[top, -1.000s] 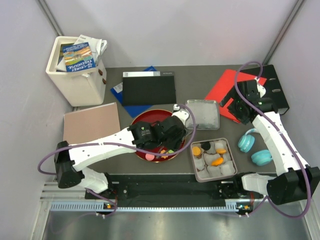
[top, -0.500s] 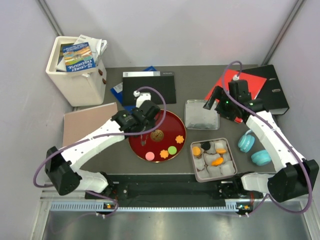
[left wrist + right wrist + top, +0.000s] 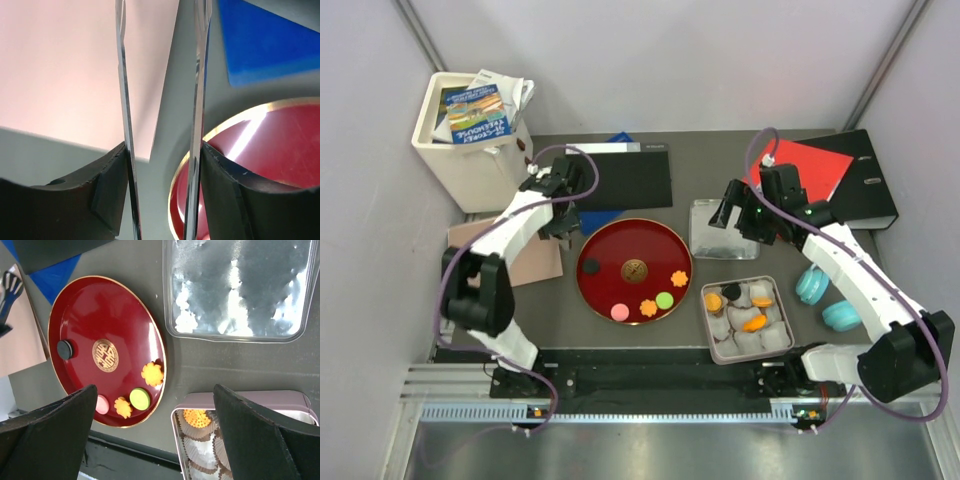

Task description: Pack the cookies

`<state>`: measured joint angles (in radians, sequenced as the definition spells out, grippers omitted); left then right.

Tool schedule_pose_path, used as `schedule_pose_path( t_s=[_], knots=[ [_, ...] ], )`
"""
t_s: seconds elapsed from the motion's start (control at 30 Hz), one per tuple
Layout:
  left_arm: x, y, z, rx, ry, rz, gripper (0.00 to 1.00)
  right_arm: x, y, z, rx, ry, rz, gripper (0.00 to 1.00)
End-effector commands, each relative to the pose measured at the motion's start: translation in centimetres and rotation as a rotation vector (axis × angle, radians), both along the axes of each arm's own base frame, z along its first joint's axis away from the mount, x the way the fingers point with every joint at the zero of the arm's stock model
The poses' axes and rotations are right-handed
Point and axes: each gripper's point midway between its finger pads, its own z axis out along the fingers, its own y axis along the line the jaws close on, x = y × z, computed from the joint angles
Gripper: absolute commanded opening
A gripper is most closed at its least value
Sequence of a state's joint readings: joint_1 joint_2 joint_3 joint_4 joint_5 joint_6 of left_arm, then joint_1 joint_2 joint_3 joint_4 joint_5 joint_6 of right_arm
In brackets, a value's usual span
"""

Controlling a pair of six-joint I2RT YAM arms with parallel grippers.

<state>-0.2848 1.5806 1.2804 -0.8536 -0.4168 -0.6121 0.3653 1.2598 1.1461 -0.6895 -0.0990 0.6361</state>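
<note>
Five cookies lie on the red tray (image 3: 634, 240): a black one (image 3: 591, 267) at its left, then pink (image 3: 619, 312), an orange flower (image 3: 648, 308), green (image 3: 664, 300) and another orange flower (image 3: 679, 279) along the near rim. The box (image 3: 709, 335) of paper cups holds orange cookies (image 3: 714, 300) and a black one (image 3: 731, 291). My left gripper (image 3: 563, 218) is partly open and holds metal tongs, past the tray's far-left rim (image 3: 280, 145). My right gripper (image 3: 725, 210) hangs wide open above the clear lid (image 3: 724, 228), with the tray (image 3: 100, 315) and the box (image 3: 240, 397) below it.
A pink board (image 3: 505, 245) lies left of the tray. A black folder (image 3: 618, 178) on a blue sheet (image 3: 560, 185) lies behind it. A white bin (image 3: 470, 150) stands at the far left. A red folder (image 3: 800, 170), a black binder (image 3: 870, 190) and teal headphones (image 3: 825, 295) fill the right side.
My left arm has swung off the tray to its far-left side, uncovering the cookies. My right gripper has moved left from the red folder to above the clear lid.
</note>
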Motion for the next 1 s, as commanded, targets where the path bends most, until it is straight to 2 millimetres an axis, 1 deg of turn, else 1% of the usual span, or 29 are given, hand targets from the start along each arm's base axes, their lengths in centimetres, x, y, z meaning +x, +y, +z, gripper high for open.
schedule_pose_path(
  t_s=[0.0, 0.03, 0.07, 0.1, 0.17, 0.27, 0.33, 0.43, 0.47, 0.53, 0.57, 0.6, 0.67, 0.7, 0.73, 0.8, 0.83, 0.87, 0.9, 0.93, 0.97],
  knots=[
    [4.0, 0.4, -1.3, -0.006, 0.051, -0.021, 0.62, 0.0, 0.7, 1.6, 0.030, -0.062, 0.022, 0.99],
    [3.9, 1.0, -1.7, 0.002, 0.090, -0.006, 0.63, 0.0, 0.7, 1.6, 0.031, -0.061, 0.021, 0.99],
    [4.1, 1.2, -1.9, 0.002, 0.105, 0.001, 0.65, 0.0, 0.7, 1.7, 0.032, -0.064, 0.021, 0.99],
    [4.5, 1.3, -1.9, 0.003, 0.108, 0.004, 0.69, 0.0, 0.6, 1.9, 0.033, -0.069, 0.019, 0.99],
    [4.6, 1.9, -1.7, 0.020, 0.099, 0.018, 0.73, -0.1, 0.5, 2.1, 0.028, -0.077, 0.014, 0.99],
    [4.3, 2.6, -0.2, 0.035, 0.060, 0.025, 0.80, -0.1, 0.2, 2.2, 0.019, -0.082, 0.004, 0.99],
    [4.0, 3.1, 0.2, 0.043, 0.052, 0.031, 0.82, 0.0, 0.2, 2.1, 0.017, -0.082, 0.002, 0.99],
    [3.6, 3.5, 1.4, 0.055, 0.026, 0.038, 0.82, 0.2, 0.1, 2.1, 0.013, -0.082, -0.003, 0.99],
    [3.5, 3.5, 2.4, 0.051, 0.002, 0.040, 0.83, 0.3, 0.2, 2.1, 0.011, -0.081, -0.001, 0.99],
    [3.4, 3.1, 3.4, 0.024, -0.027, 0.029, 0.83, 0.4, 0.0, 2.1, -0.002, -0.083, -0.004, 0.99],
    [3.3, 2.7, 4.7, -0.005, -0.065, 0.025, 0.83, 0.4, -0.1, 2.1, -0.007, -0.084, -0.006, 0.99],
    [3.8, 1.4, 5.4, -0.071, -0.105, -0.002, 0.83, 0.5, -0.2, 2.0, -0.013, -0.083, -0.007, 0.99],
    [4.0, -0.8, 6.8, -0.157, -0.184, -0.070, 0.83, 0.5, -0.5, 1.7, -0.033, -0.078, -0.015, 0.99],
    [4.2, -2.9, 7.3, -0.238, -0.212, -0.125, 0.82, 0.6, -0.6, 1.7, -0.040, -0.083, -0.013, 0.99],
    [5.2, -5.3, 8.4, -0.284, -0.286, -0.188, 0.82, 0.6, -0.7, 1.6, -0.046, -0.082, -0.014, 0.99],
    [5.6, -8.6, 8.5, -0.324, -0.308, -0.284, 0.82, 0.6, -0.8, 1.6, -0.054, -0.080, -0.019, 0.99],
    [5.8, -11.6, 8.7, -0.338, -0.330, -0.362, 0.82, 0.7, -0.9, 1.6, -0.057, -0.081, -0.021, 0.99],
    [6.8, -13.6, 7.8, -0.336, -0.311, -0.400, 0.82, 0.7, -0.8, 1.6, -0.057, -0.080, -0.021, 0.99],
    [7.1, -15.2, 7.4, -0.334, -0.300, -0.439, 0.82, 0.8, -0.8, 1.6, -0.058, -0.078, -0.021, 0.99],
    [6.9, -18.0, 7.1, -0.336, -0.289, -0.499, 0.81, 0.8, -0.8, 1.6, -0.058, -0.073, -0.021, 0.99],
    [8.3, -20.1, 6.2, -0.333, -0.277, -0.526, 0.81, 0.9, -0.7, 1.7, -0.058, -0.072, -0.021, 0.99]
  ],
)
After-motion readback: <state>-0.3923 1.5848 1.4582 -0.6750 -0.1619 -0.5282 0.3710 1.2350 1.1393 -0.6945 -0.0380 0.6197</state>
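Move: The left hand already holds the metal tongs low over the right-hand edge of the tan board. The board's middle is about 15 cm to this hand's left, 3 cm ahead and some 6 cm below. On the same level, the red plate's centre is about 16 cm to its right and 2 cm back, and the black pad is 19 cm ahead and 12 cm right. From the right hand, the board's middle is roughly 47 cm left, 1 cm ahead and 14 cm below. Forward and down, about 4 cm each way, the left hand lowers the tongs onto the tan board's right edge, edging slightly left as the fingers spread and let go. It then rises straight off them and sweeps right, some 13 cm, towards the far side of the red plate, empty and open, turning clockwise about 20 degrees. ##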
